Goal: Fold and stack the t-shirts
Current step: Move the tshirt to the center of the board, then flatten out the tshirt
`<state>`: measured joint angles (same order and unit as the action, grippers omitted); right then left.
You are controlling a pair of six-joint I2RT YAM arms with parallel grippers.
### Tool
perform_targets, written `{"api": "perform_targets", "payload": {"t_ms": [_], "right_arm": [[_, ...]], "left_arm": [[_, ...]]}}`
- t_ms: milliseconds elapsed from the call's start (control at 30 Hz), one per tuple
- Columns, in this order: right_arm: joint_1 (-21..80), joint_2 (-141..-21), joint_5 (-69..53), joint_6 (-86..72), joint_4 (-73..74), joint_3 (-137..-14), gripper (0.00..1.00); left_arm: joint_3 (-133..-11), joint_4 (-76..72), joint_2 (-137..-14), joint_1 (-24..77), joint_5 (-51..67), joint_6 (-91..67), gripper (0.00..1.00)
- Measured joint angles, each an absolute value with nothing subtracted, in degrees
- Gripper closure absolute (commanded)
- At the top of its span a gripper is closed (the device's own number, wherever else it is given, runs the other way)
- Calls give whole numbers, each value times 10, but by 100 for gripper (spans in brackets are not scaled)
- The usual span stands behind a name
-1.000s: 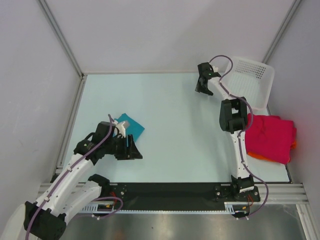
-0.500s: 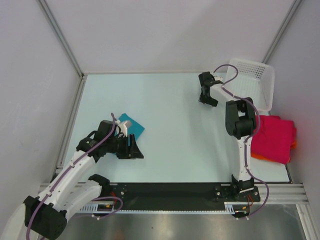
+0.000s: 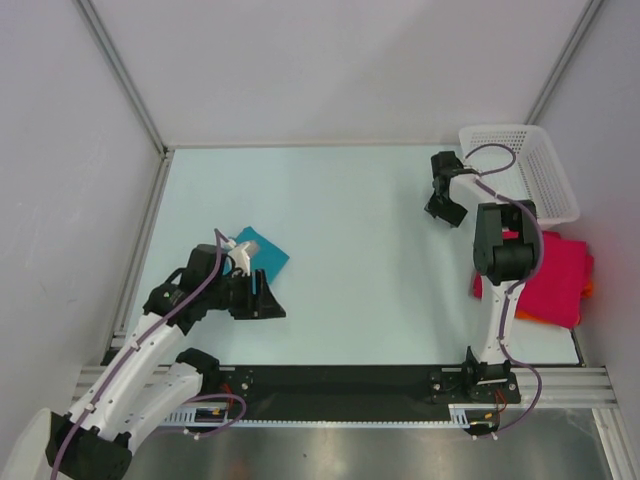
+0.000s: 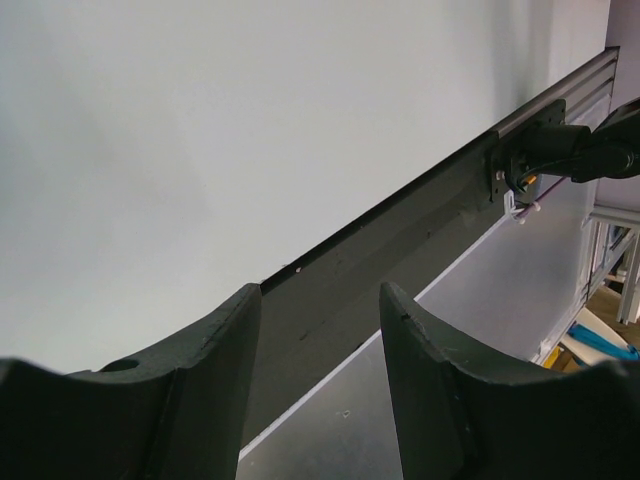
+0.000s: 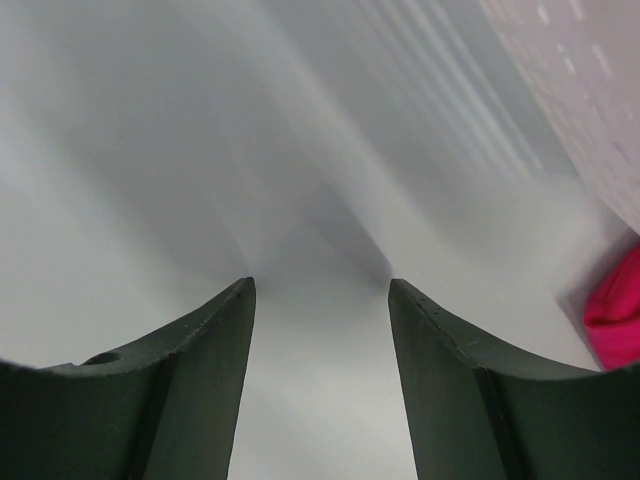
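The teal t-shirt [image 3: 268,251] lies folded on the table at the left, and my left arm covers part of it. My left gripper [image 3: 272,302] hovers just in front of it, open and empty; between its fingertips [image 4: 320,300] only the table's near edge shows. The crimson-pink t-shirt [image 3: 552,272] lies folded at the right, on an orange t-shirt that shows only as an edge [image 3: 587,290]. My right gripper [image 3: 445,212] stands open and empty over bare table, left of the basket. In the right wrist view the gripper [image 5: 320,285] faces the tabletop, with a corner of the pink shirt [image 5: 615,312] at the right.
A white mesh basket [image 3: 520,170] stands at the back right, above the pink shirt. My right forearm [image 3: 505,250] crosses the pink shirt's left edge. Enclosure walls close the left, back and right sides. A black rail [image 3: 350,380] runs along the near edge.
My right arm has swung to the right, and the white basket has shifted right and turned. The left arm has hardly moved.
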<state>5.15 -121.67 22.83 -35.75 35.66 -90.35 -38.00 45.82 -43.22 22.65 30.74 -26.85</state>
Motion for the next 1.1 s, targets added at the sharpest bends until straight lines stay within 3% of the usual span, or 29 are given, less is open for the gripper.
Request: {"api": "perform_targets", "payload": {"t_ms": [300, 600, 733, 967, 1100], "right_arm": [[84, -1198, 214, -329, 367, -886, 39], [314, -1118, 94, -273, 391, -914, 37], [405, -1019, 24, -285, 365, -855, 37], [432, -894, -37, -321, 312, -712, 38], [436, -888, -67, -329, 289, -670, 39]], "left_arm": [[-379, 467, -418, 227, 307, -269, 43], [-447, 466, -503, 226, 293, -325, 44], [-498, 454, -539, 207, 264, -357, 44], [-644, 487, -666, 122, 144, -337, 44], [-664, 455, -737, 59, 215, -325, 48]]}}
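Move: The teal t-shirt lies on the board about 14 cm ahead of the left hand, some 10 cm to its left and roughly 14 cm below. From the right hand it is about 53 cm left, 18 cm back and slightly lower. Of the right hand's neighbours, the white basket stands about 10 cm ahead and 23 cm right; the red t-shirts lie some 18 cm back and 23 cm right. Both open, empty hands head for the teal t-shirt without touching it. The right leaves the basket, sweeping about 30 cm left and then some 20 cm back, rising to travel height and turning counter-clockwise by over 50 degrees while tilting. The left hand waits, then goes forward some 17 cm, rising and edging left, turning counter-clockwise to hang over the shirt's far end. ##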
